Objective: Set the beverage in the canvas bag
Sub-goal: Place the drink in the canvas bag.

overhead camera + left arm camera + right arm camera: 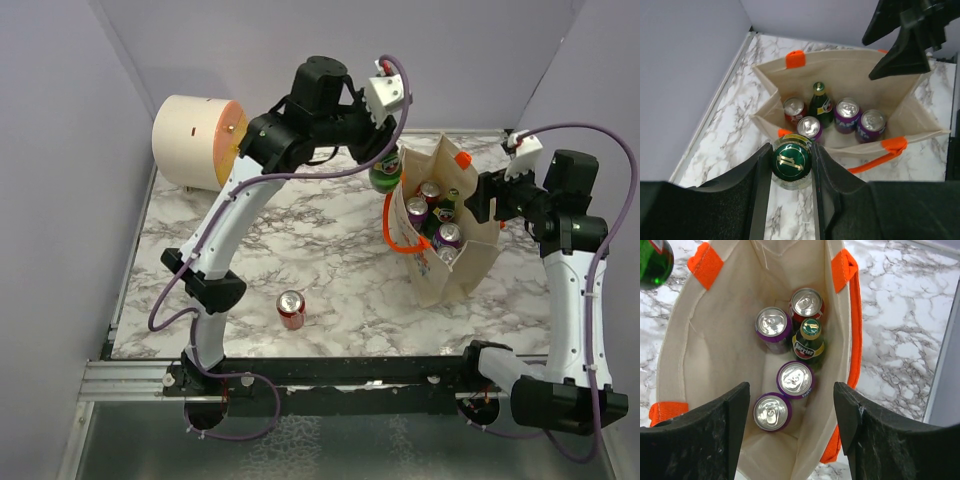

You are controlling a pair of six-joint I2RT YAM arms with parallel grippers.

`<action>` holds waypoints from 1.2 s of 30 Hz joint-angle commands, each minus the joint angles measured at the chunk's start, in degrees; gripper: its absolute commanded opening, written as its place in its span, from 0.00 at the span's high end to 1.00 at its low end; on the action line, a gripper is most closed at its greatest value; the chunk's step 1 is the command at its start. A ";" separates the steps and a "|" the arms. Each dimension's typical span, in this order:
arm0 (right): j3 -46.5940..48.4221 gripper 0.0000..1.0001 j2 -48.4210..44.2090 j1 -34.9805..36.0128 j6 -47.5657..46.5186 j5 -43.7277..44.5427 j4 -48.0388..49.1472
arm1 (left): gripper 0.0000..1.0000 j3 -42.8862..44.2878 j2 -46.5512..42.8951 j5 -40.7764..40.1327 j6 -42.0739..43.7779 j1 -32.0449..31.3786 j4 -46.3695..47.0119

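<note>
My left gripper [792, 150] is shut on a green glass bottle [791, 160], the beverage, gripping it at the neck just below its green and gold cap. The bottle [385, 172] hangs upright above the marble table, just outside the left rim of the canvas bag [452, 278]. The beige bag [855, 75] stands open with orange handles. My right gripper [791, 387] is open over the bag's right side, one finger on each side of the bag's wall [705, 340]. The held bottle [655, 262] shows at the top left of the right wrist view.
Inside the bag are several drinks: purple cans [796, 379], a red can [806, 302] and a green Perrier bottle [809, 337]. Another red can [290, 308] stands on the table near the front. A cream cylinder [195, 142] lies at the back left. Walls enclose the table.
</note>
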 commanded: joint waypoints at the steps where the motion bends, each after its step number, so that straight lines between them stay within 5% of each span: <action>1: -0.17 0.33 -1.35 -1.59 0.22 -1.60 -1.25 | 1.00 5.25 -1.05 -2.72 -2.72 -4.54 15.09; 12: -0.99 0.36 -2.70 -1.74 -0.10 -7.70 -2.39 | 1.00 8.02 3.17 -10.30 -3.06 -12.12 21.37; 20: 7.97 0.36 2.68 -1.69 -3.63 -16.55 -5.25 | 1.00 4.03 -2.27 -19.95 1.66 -12.75 20.31; 27: 16.38 0.37 8.41 -1.25 -1.94 -23.29 -3.87 | 1.00 -9.88 -11.92 -18.77 6.10 -12.39 16.17; 36: 19.04 0.36 13.38 1.12 -1.21 -22.73 -2.33 | 1.00 -34.70 -20.97 -6.42 3.81 -10.07 15.67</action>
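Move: The left hand, already holding the green bottle high up, has the canvas bag's open mouth about 13 cm to its right, 6 cm back and 20 cm below. The bag's left handle hangs some 4 cm right and 10 back, 22 below; the nearest purple can inside is about 9 right, 8 back and 33 below. The mouth's middle is roughly 6 cm left of the empty right hand, level fore and aft, 8 below. Fingers still shut on the green bottle, the left hand sweeps about 8 cm right and 5 back, rising slightly, then reverses: nearly all the way left again and some 6 cm down, finishing farther back beside the bag's left handle. The open right hand eases slightly back, then climbs about 7 cm and swings left over the bag, turning nearly 20 degrees counter-clockwise. ##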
